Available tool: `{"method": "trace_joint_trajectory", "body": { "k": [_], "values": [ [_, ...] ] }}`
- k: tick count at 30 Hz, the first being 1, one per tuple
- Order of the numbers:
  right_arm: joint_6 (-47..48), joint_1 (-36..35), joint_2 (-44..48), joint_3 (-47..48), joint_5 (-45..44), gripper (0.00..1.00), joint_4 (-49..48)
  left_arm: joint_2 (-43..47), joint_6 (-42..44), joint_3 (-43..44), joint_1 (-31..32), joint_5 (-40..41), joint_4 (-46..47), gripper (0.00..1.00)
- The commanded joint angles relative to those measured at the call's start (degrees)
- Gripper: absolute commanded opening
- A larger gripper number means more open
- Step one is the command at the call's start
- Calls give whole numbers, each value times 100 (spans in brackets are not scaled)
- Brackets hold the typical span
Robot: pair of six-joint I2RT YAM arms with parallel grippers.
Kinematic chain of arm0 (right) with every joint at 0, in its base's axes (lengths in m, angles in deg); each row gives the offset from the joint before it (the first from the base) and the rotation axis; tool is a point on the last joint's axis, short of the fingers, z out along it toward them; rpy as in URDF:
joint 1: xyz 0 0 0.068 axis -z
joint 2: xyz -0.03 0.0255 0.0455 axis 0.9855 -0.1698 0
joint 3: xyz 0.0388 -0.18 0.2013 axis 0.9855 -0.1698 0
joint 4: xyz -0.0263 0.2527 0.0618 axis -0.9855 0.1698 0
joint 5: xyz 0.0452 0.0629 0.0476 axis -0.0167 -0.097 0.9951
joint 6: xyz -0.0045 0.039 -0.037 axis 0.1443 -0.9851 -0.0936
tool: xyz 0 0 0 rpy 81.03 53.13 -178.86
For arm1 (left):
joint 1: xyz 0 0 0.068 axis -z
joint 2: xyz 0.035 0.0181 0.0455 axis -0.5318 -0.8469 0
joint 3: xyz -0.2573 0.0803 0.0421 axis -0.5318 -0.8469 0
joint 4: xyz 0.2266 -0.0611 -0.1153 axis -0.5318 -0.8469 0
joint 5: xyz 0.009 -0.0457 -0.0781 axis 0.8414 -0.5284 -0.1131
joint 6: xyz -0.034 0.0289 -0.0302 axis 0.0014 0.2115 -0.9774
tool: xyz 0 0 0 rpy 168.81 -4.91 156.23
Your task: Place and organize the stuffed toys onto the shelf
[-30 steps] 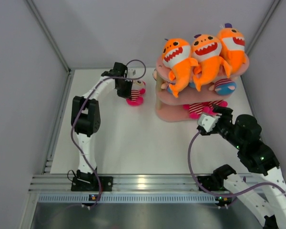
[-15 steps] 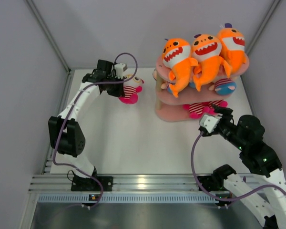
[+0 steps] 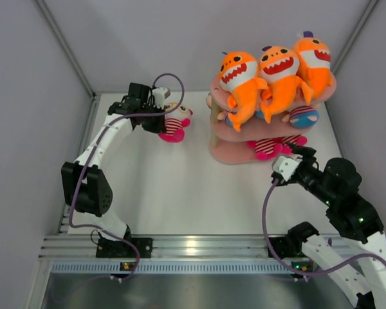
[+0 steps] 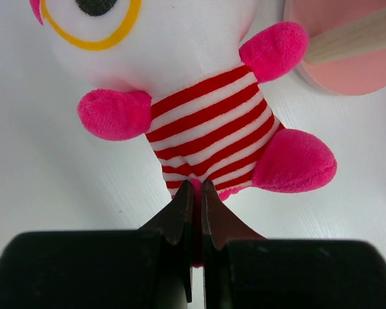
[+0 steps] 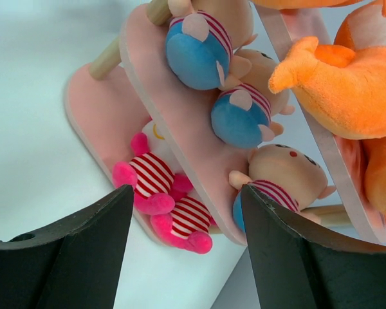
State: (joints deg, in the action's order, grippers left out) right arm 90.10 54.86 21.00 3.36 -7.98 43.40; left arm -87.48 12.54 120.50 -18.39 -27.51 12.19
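Three orange sharks (image 3: 278, 69) sit in a row on the top board of the pink shelf (image 3: 226, 154). Blue-outfit dolls (image 5: 197, 53) lie on its middle board, and two pink-striped dolls (image 5: 152, 181) lie on the bottom board. Another pink-striped doll (image 3: 174, 124) is left of the shelf, low over the white tabletop. My left gripper (image 4: 196, 190) is shut on the pink fabric at the bottom of this doll (image 4: 206, 129). My right gripper (image 5: 186, 190) is open and holds nothing. It hovers just in front of the shelf's right end (image 5: 180, 122), apart from the toys.
Grey walls close in the table on the left, back and right. A metal rail (image 3: 193, 246) runs along the near edge by the arm bases. One corner of the shelf with a wooden post (image 4: 347, 38) shows close to the held doll.
The left arm's elbow has swung out to the left, and its gripper has carried the striped doll up and slightly left. The right gripper has stayed by the shelf.
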Motion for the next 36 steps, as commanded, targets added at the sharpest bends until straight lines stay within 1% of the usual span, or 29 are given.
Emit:
{"method": "trace_joint_trajectory", "body": {
  "k": [1, 7, 9, 15, 16, 20, 24, 36],
  "values": [
    [-355, -47, 118, 128, 296, 68, -135, 621, 181, -13, -38, 53, 204, 0],
    [-716, -56, 293, -12, 507, 69, -398, 1342, 427, -417, -47, 343, 169, 0],
    [-848, -47, 276, -21, 586, 69, -468, 1518, 462, -523, -55, 344, -49, 0],
    [-1191, -47, 65, -30, 841, 69, -776, 1966, 375, -664, -73, 107, -586, 0],
    [-1234, -47, 30, -21, 876, 69, -802, 2124, 357, -638, -73, 63, -787, 0],
    [-1603, -56, -146, 67, 1130, 69, -1013, 2573, 383, -602, -73, -78, -1113, 0],
    [-1867, -65, -321, 75, 1430, 69, -1224, 2942, 401, -725, -73, -201, -1254, 0],
    [-2052, -399, -725, 400, 1149, 70, -1172, 3021, 419, -550, -73, -500, -1430, 0]
  ]
}}
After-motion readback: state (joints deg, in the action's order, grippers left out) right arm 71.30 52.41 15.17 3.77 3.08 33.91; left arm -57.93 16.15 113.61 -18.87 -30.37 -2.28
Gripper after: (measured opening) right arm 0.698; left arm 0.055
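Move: Held by a leg, the pink striped toy has its middle about 5 cm ahead, 5 cm right and 4 cm below the left hand. The right gripper waits some 38 cm right of the left hand, 19 cm back and 13 cm higher; the shelf's middle is roughly 40 cm right of the left hand and 4 cm ahead. From the right hand, the held toy is about 33 cm left, 23 cm ahead and 16 cm lower. Drawing back about 13 cm while rising some 10 cm, the left hand keeps its shut grip on the pink toy's leg and carries it through the air towards the middle front, tipping its fingers up slightly. The right hand, empty and open, eases back a little, then goes left about 6 cm towards the toy, rolling its left side up and turning slightly counter-clockwise. ##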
